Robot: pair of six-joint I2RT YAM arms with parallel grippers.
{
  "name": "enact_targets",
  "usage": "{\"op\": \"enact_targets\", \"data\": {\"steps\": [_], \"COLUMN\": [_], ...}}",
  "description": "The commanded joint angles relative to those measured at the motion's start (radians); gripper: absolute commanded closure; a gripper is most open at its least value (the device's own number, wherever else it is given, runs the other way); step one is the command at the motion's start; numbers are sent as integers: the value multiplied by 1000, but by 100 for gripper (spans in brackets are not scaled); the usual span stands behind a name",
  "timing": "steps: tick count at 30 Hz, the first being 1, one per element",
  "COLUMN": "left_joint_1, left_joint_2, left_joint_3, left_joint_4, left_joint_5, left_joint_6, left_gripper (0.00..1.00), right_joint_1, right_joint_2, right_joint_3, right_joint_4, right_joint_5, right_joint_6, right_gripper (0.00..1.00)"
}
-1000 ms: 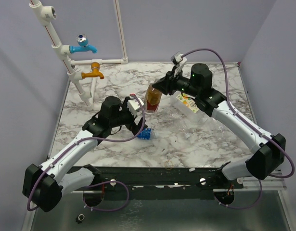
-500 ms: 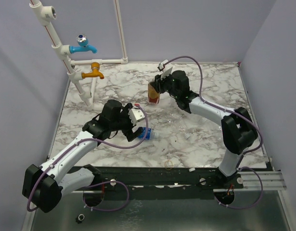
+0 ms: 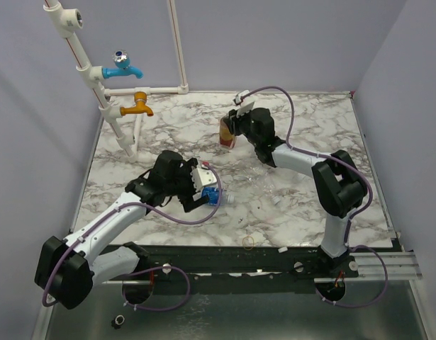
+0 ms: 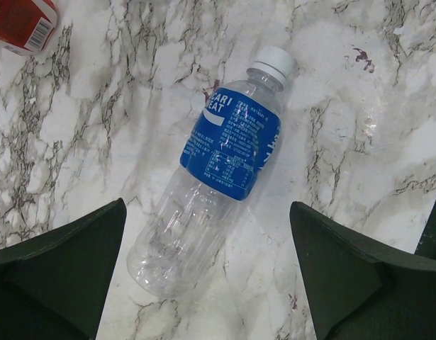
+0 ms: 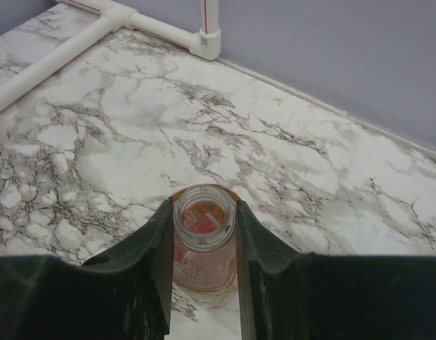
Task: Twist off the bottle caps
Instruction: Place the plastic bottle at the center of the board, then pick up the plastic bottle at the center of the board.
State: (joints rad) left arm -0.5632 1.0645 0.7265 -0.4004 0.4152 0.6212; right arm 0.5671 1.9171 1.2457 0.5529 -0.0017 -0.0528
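A blue-labelled bottle lies on its side on the marble table, with its white cap on and pointing to the right. My left gripper hangs open above it, one finger on each side of its clear lower half and neither touching. In the top view this gripper sits over that bottle. My right gripper is shut on the neck of the amber bottle, whose mouth is open with no cap. It is held at the far middle of the table.
A white pipe stand with a blue tap and an orange tap rises at the far left, and its base pipe runs along the back wall. A thin yellowish ring lies near the front edge. Faint clear bottles lie mid-table.
My right arm has folded in and carried the amber bottle toward the back of the table. My left gripper has shifted slightly toward the front above the blue-labelled bottle and has stayed open.
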Motion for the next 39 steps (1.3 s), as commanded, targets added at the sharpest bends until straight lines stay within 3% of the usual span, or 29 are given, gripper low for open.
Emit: {"op": "enact_targets", "data": {"steps": [1,6,20,32,39], "left_joint_1": [0,0,0,-1,-21], "left_joint_2": [37,94,256,418,519], "left_joint_3": [-1,26,77,174,198], "left_joint_4": [-31,-44,-76,-79,-125], "left_joint_5": [41,45,-29,17,73], "left_joint_6": [77,112,255,379,463], "left_gripper": [1,1,2,1,1], "right_joint_1": [-6,-6,-6,-6,-6], "right_joint_2": [14,-26,-287,-518,-650], "right_joint_3": [-4,-21,-101,-209,-264], "right_joint_4": [-9,-44,-186,-355,-454], "right_joint_5": [23,13,-59,-151,-109], "right_joint_6": [35,87,206,328,366], "right_gripper": [68,42,0,0,2]}}
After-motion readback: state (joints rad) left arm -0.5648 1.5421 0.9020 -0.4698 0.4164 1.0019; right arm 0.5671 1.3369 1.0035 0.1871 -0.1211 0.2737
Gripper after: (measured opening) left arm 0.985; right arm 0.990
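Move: The amber plastic bottle stands upright on the board, its neck between the right fingers, its middle about 8 cm straight below that hand; the juice bottle lies some 22 cm to the hand's right and 4 cm nearer the base. The lying blue-labelled bottle's middle is roughly 3 cm ahead of the left hand, 3 cm to its right and 10 cm below. From the left hand, the amber bottle is about 26 cm ahead and 11 cm right. The amber bottle is let go: the right fingers open from its neck to full width, and the hand backs off about 13 cm towards the base, climbing some 9 cm and easing right. Meanwhile the left hand, fingers still wide open, sinks about 8 cm towards the blue-labelled bottle, then also edges forward, its fingers tipping steeper and turning clockwise some 15 degrees. ##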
